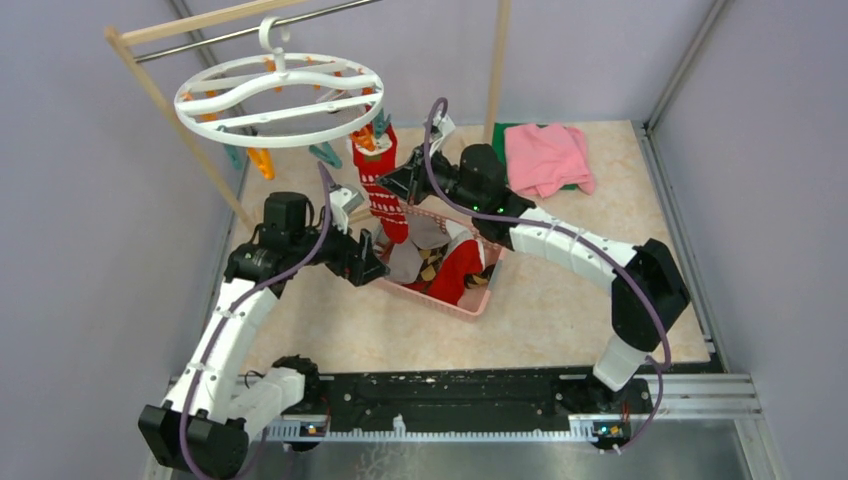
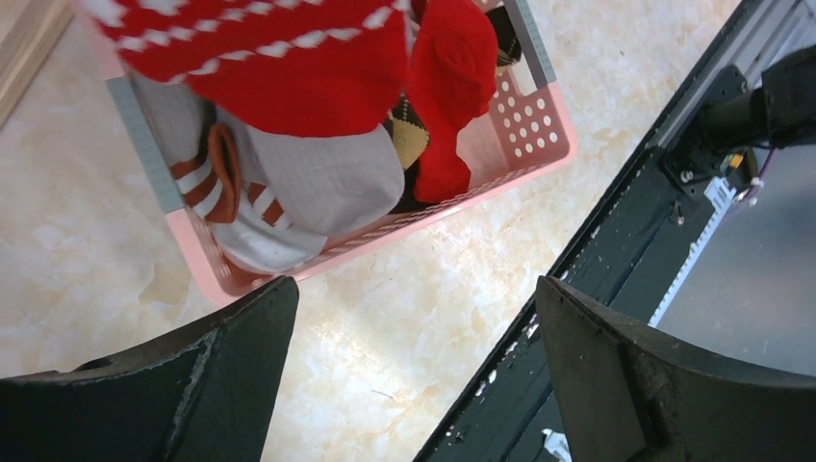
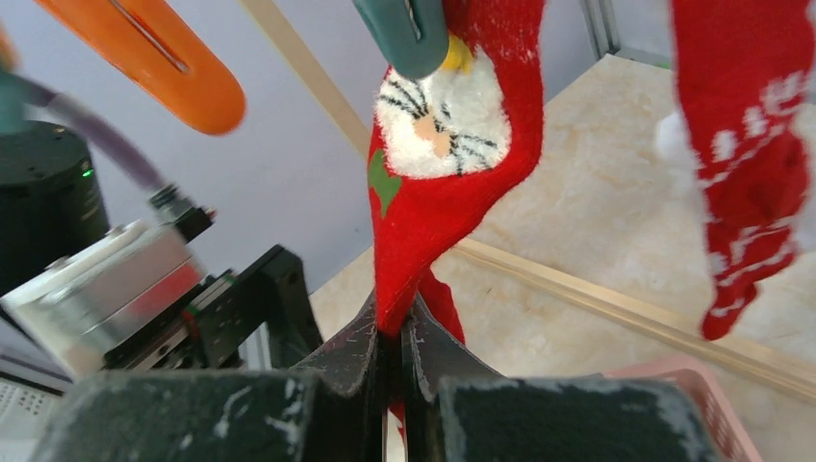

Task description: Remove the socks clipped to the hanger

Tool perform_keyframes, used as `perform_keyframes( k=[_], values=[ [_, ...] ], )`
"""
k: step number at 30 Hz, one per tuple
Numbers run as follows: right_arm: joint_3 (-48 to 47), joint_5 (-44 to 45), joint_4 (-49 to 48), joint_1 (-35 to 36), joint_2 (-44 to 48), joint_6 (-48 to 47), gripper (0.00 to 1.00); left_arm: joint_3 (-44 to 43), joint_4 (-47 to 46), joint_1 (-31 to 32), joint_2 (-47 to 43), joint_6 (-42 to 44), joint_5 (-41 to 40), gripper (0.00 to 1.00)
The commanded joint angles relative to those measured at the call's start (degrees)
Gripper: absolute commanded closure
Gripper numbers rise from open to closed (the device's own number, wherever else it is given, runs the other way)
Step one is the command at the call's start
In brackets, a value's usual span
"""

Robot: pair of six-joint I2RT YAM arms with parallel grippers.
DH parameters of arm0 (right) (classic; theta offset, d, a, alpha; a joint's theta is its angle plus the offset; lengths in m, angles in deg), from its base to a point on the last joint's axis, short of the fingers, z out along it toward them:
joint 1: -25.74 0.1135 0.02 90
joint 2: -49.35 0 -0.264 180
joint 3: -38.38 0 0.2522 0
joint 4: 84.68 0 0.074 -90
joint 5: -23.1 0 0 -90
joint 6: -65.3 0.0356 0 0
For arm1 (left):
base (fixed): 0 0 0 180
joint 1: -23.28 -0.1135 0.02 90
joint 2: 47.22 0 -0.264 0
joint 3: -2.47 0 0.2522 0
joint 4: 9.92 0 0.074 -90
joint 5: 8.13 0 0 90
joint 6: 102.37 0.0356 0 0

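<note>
The white oval hanger (image 1: 280, 100) hangs from the rack bar at the back left, with orange and teal clips under it. A red Santa sock (image 3: 443, 183) hangs from a teal clip (image 3: 409, 34). My right gripper (image 3: 396, 322) is shut on its lower part; it also shows in the top view (image 1: 393, 185). A second red sock with white pattern (image 3: 751, 144) hangs to the right of it. My left gripper (image 2: 416, 289) is open and empty, just left of the pink basket (image 2: 539, 164). The basket holds grey (image 2: 327, 173), red (image 2: 452, 87) and argyle (image 2: 409, 135) socks.
The wooden-framed rack (image 1: 180, 120) with its metal bar stands at the back left. A folded pink cloth (image 1: 545, 155) lies on a green cloth (image 1: 500, 135) at the back right. An empty orange clip (image 3: 159, 58) dangles left of the Santa sock. The black base rail (image 1: 450, 400) runs along the near edge.
</note>
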Motion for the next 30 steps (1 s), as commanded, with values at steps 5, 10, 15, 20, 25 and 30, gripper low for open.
perform_keyframes(
  k=[5,10,15,20,25,30],
  values=[
    [-1.55,-0.88,0.27,3.61,3.00,4.21,1.00,-3.91,-6.67,-3.04,1.73,-2.66,4.54,0.01],
    [-2.61,-2.92,-0.74,4.41,2.84,7.25,1.00,-5.86,-7.84,-3.59,2.70,-2.52,2.83,0.01],
    [-1.95,-3.20,-1.25,4.54,3.69,9.29,1.00,-5.00,-10.04,-4.00,1.98,-1.29,-1.10,0.03],
    [-2.95,-4.46,-0.55,4.87,2.74,10.74,1.00,-3.40,-13.79,-4.09,1.23,-1.45,-4.67,0.07],
    [-3.14,-6.68,-2.35,4.87,1.74,13.92,1.00,-2.84,-16.11,-4.69,1.80,-1.98,-3.81,0.16],
    [-3.82,-10.19,-4.17,4.95,0.36,16.69,1.00,-2.70,-16.87,-5.06,1.37,-1.30,1.04,0.36]
  ],
)
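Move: The red sock hangs from the hanger with its middle roughly 11 cm ahead of the open left hand, level sideways and 8 cm higher. Its teal clip is about 16 cm ahead and 20 cm above; the basket is 9 cm ahead, 8 cm right and 18 cm below. From the right hand, already pinching the sock, the left gripper is some 11 cm back, 1 cm right and 10 cm below, the clip 5 cm ahead and 10 cm up. Forward and up goes the left hand, about 6 cm out and 4 cm higher, to bring its wide jaws around the lower part of the red sock just under the right fingers, starting to close late on. Meanwhile the right hand keeps its pinch and draws the sock back some 6 cm and a little left towards the left gripper, its wrist turning about 15 degrees. ##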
